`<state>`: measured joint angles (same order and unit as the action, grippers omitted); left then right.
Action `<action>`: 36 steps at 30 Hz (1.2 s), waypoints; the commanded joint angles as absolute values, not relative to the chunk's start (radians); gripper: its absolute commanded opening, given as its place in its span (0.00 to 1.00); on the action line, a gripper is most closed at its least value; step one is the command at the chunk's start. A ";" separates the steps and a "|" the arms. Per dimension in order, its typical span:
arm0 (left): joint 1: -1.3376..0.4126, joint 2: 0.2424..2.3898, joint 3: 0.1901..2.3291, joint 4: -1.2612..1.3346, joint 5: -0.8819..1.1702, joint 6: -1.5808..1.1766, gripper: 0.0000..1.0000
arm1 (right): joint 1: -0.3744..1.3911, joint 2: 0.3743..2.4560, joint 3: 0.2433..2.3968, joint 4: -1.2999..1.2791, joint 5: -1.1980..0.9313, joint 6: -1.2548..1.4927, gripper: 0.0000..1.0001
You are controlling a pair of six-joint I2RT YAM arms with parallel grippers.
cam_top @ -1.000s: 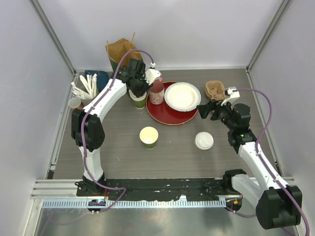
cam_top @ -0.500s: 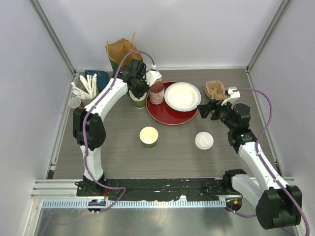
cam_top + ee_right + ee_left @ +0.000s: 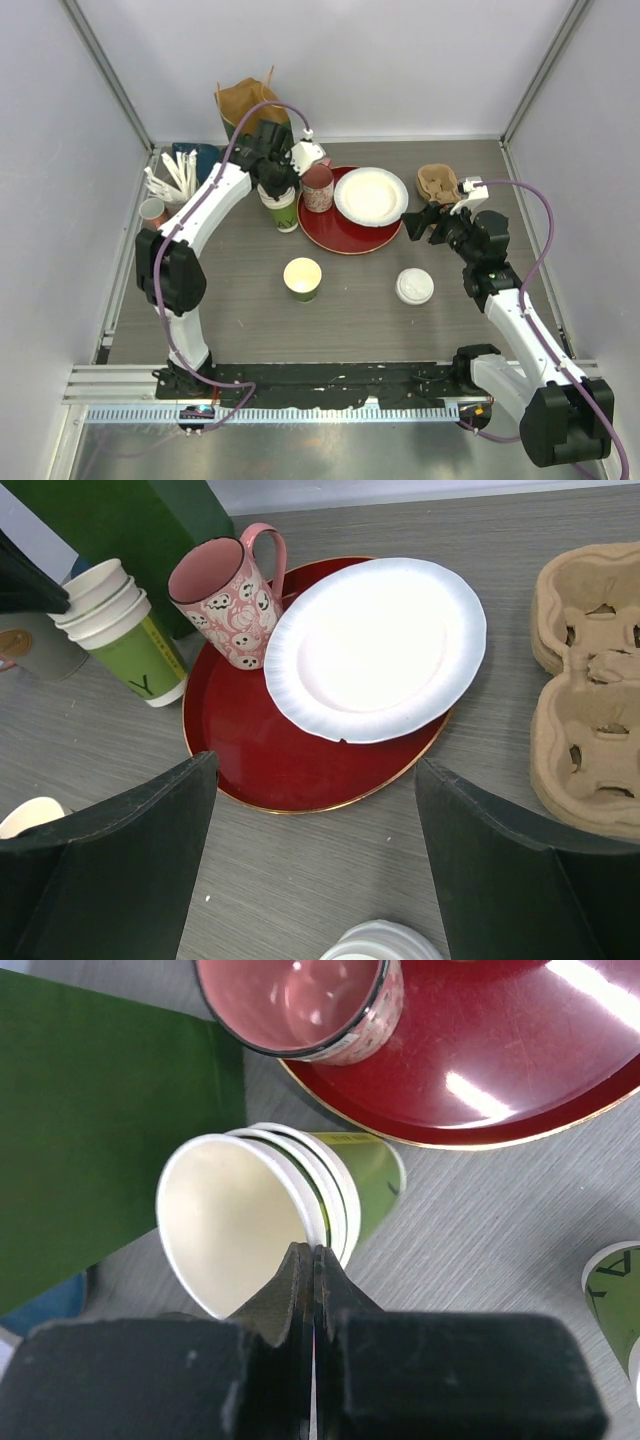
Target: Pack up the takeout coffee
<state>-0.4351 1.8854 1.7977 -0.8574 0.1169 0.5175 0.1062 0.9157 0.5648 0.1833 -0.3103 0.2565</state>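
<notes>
A stack of green paper takeout cups (image 3: 250, 1215) stands just left of the red tray (image 3: 520, 1070), leaning a little. My left gripper (image 3: 314, 1252) is shut on the cream rim of the top cup; from above it (image 3: 272, 184) hangs over the stack (image 3: 285, 212). One more cup (image 3: 302, 278) stands alone mid-table, open side up. White lids (image 3: 414, 286) lie in a pile to its right. My right gripper (image 3: 315, 860) is open and holds nothing, hovering over the table between the tray (image 3: 280, 770) and the lids (image 3: 385, 945).
On the tray sit a pink speckled mug (image 3: 318, 188) and a white plate (image 3: 371, 195). A pulp cup carrier (image 3: 437, 184) lies at the back right. A green-and-brown bag (image 3: 245, 102) stands behind the stack, and a holder of white utensils (image 3: 175, 175) sits at the left.
The left gripper's jaws have closed on the top cup's rim and the wrist has drawn back slightly, so more of the stack shows. The right arm has not moved.
</notes>
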 commanded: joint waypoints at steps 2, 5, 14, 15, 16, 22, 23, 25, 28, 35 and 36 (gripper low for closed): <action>-0.433 1.778 1.792 -0.775 0.078 0.551 0.00 | 0.104 0.900 0.604 0.195 -0.302 0.241 0.85; -0.445 1.776 1.766 -0.766 0.054 0.569 0.00 | 0.106 0.894 0.600 0.196 -0.302 0.241 0.85; -0.557 1.706 1.545 -0.545 -0.158 0.692 0.00 | 0.104 0.887 0.597 0.195 -0.299 0.241 0.85; -0.558 1.701 1.563 -0.543 -0.167 0.689 0.00 | 0.104 0.885 0.597 0.195 -0.299 0.242 0.84; -0.557 1.688 1.575 -0.540 -0.173 0.683 0.00 | 0.104 0.887 0.597 0.195 -0.298 0.241 0.85; -0.558 1.635 1.684 -0.597 -0.213 0.649 0.00 | 0.104 0.887 0.600 0.196 -0.299 0.242 0.84; -0.558 1.620 1.709 -0.621 -0.213 0.649 0.00 | 0.104 0.890 0.600 0.198 -0.301 0.241 0.85; -0.558 1.603 1.729 -0.664 -0.215 0.650 0.00 | 0.104 0.893 0.603 0.198 -0.302 0.242 0.84; -0.558 1.562 1.755 -0.747 -0.196 0.632 0.00 | 0.106 0.891 0.606 0.196 -0.304 0.242 0.84; -0.558 1.372 1.650 -0.991 -0.144 0.598 0.00 | 0.104 0.877 0.604 0.196 -0.308 0.249 0.84; -0.557 1.324 1.620 -1.014 -0.138 0.589 0.00 | 0.106 0.884 0.606 0.198 -0.313 0.250 0.84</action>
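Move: The left hand already pinches the rear rim of the top cup of the nested stack; the lower cups still stuck to that cup have their middle about 2 cm ahead, 4 cm to the right and 8 cm below. The pink mug stands roughly 5 cm ahead and 10 cm right, 11 cm down, the green bag some 14 cm ahead and 3 cm left, and the single cup 15 cm back and 7 cm right. From the right hand the lower cups lie about 12 cm ahead, 28 cm left. The top cup, kept by its rim in the left hand's shut fingers, is worked out of the stack with a quick jog: up about 3 cm, down some 5 cm while easing back, then up roughly 17 cm away from the lower cups. The wrist tips the fingertips forward and up by about 25 degrees, and the hand ends swinging back and left. ##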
